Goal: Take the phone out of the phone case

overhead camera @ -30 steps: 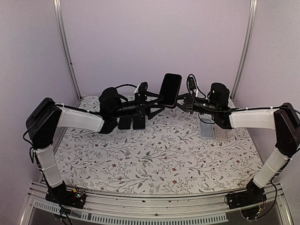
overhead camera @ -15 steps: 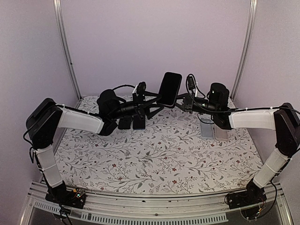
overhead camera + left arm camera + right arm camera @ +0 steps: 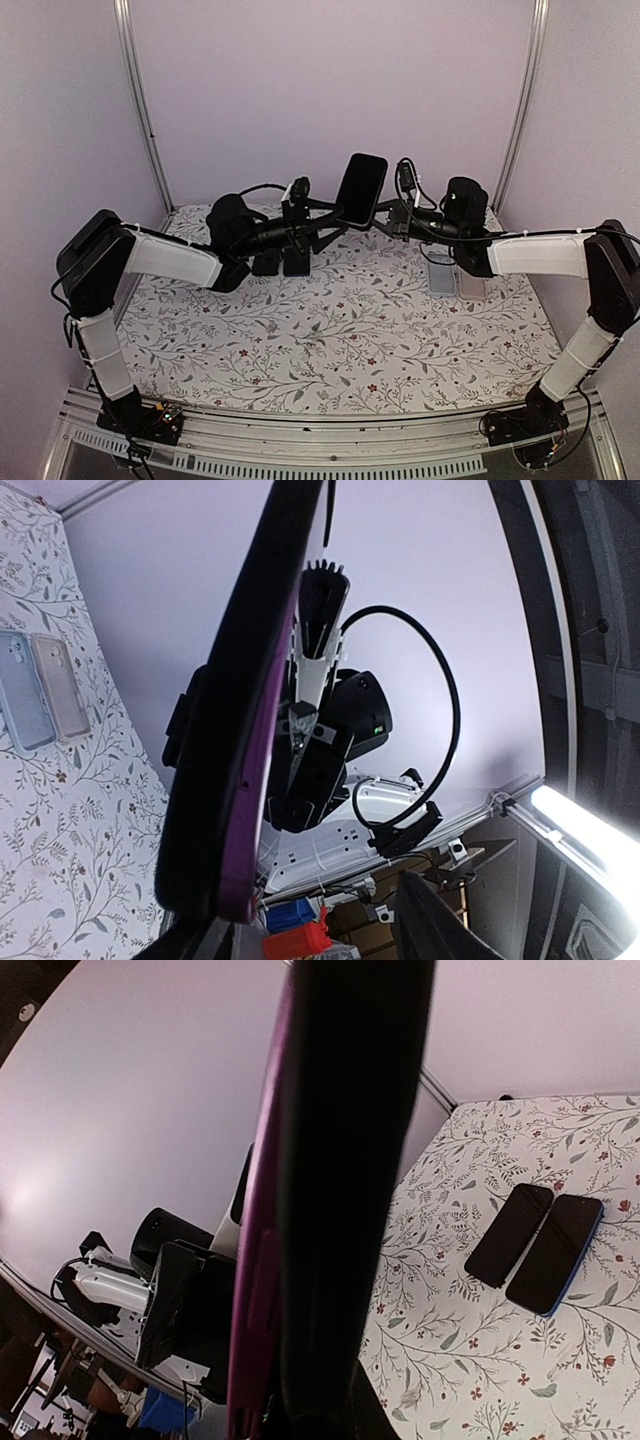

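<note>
The phone [image 3: 361, 188], black screen toward the top camera, hangs upright above the back of the table against a black phone case. My right gripper [image 3: 386, 214] is shut on its lower right edge. In the right wrist view the black case [image 3: 350, 1160] and the purple phone edge [image 3: 262, 1260] fill the middle, hiding my right gripper [image 3: 320, 1425] almost fully. My left gripper [image 3: 343, 215] straddles the lower left edge with its jaws apart. In the left wrist view the phone [image 3: 215, 780] lies against one side of my left gripper [image 3: 310, 935], with a wide gap to the other finger [image 3: 435, 925].
Two dark phones [image 3: 282, 262] lie flat on the flowered cloth under the left arm, one in a blue case [image 3: 555, 1255]. A pale blue case [image 3: 441, 275] and a clear one [image 3: 472, 283] lie at the right. Metal frame posts [image 3: 140, 100] flank the back wall.
The left gripper's jaws have narrowed round the phone's lower left edge, and the left arm has drawn back slightly. The phone and the right gripper have stayed put.
</note>
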### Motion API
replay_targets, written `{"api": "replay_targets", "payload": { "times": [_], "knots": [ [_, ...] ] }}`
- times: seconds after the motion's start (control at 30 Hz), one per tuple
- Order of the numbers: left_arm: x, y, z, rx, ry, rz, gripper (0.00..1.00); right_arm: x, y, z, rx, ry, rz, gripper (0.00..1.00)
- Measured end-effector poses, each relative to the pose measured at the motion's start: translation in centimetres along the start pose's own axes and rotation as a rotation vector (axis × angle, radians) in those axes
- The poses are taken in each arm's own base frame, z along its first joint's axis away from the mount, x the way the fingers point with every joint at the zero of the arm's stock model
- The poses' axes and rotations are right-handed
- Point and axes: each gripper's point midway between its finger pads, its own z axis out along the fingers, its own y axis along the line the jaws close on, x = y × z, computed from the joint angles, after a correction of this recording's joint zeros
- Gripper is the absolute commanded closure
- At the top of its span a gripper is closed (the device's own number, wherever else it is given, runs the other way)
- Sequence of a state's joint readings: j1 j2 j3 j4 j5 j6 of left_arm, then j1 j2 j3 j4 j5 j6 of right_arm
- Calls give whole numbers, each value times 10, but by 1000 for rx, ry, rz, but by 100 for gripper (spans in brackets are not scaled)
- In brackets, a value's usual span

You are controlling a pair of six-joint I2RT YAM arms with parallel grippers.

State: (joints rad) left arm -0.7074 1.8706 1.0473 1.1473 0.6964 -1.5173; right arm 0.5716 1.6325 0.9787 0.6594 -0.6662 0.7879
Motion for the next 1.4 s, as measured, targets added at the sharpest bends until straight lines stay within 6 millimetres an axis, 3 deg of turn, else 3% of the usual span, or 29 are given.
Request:
{"api": "replay_targets", "payload": {
  "times": [0.37,0.67,1.4],
  "knots": [
    [1,19,0,-72,-4,1,54,5,-6,1,35,11,-21,99],
    [1,29,0,-125,-2,17,63,9,-10,2,53,28,-26,99],
    [-2,8,2,-65,-33,58,73,1,1,5,25,17,-47,100]
  ]
}}
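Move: About 5 cm to the right of the left hand, 4 cm ahead and 3 cm higher lies the middle of the phone case with the phone in it, its near-left corner beside the left fingers. From the right hand, which holds the near-right edge, that middle is about 3 cm left, 4 cm ahead and 3 cm up. Some 28 cm below the left hand and 13 cm ahead lie the blue-edged phone, 10 cm left, and the black phone, 18 cm left. Dipping about 2.5 cm at the case's near-left corner, the left hand edges slightly forward while its fingers close from about half open to roughly a quarter, then climbs some 2 cm back, its fingertips close to that corner. The right hand keeps its pinch on the near-right edge, sinking about 1.5 cm and coming back up with a few degrees of roll. ##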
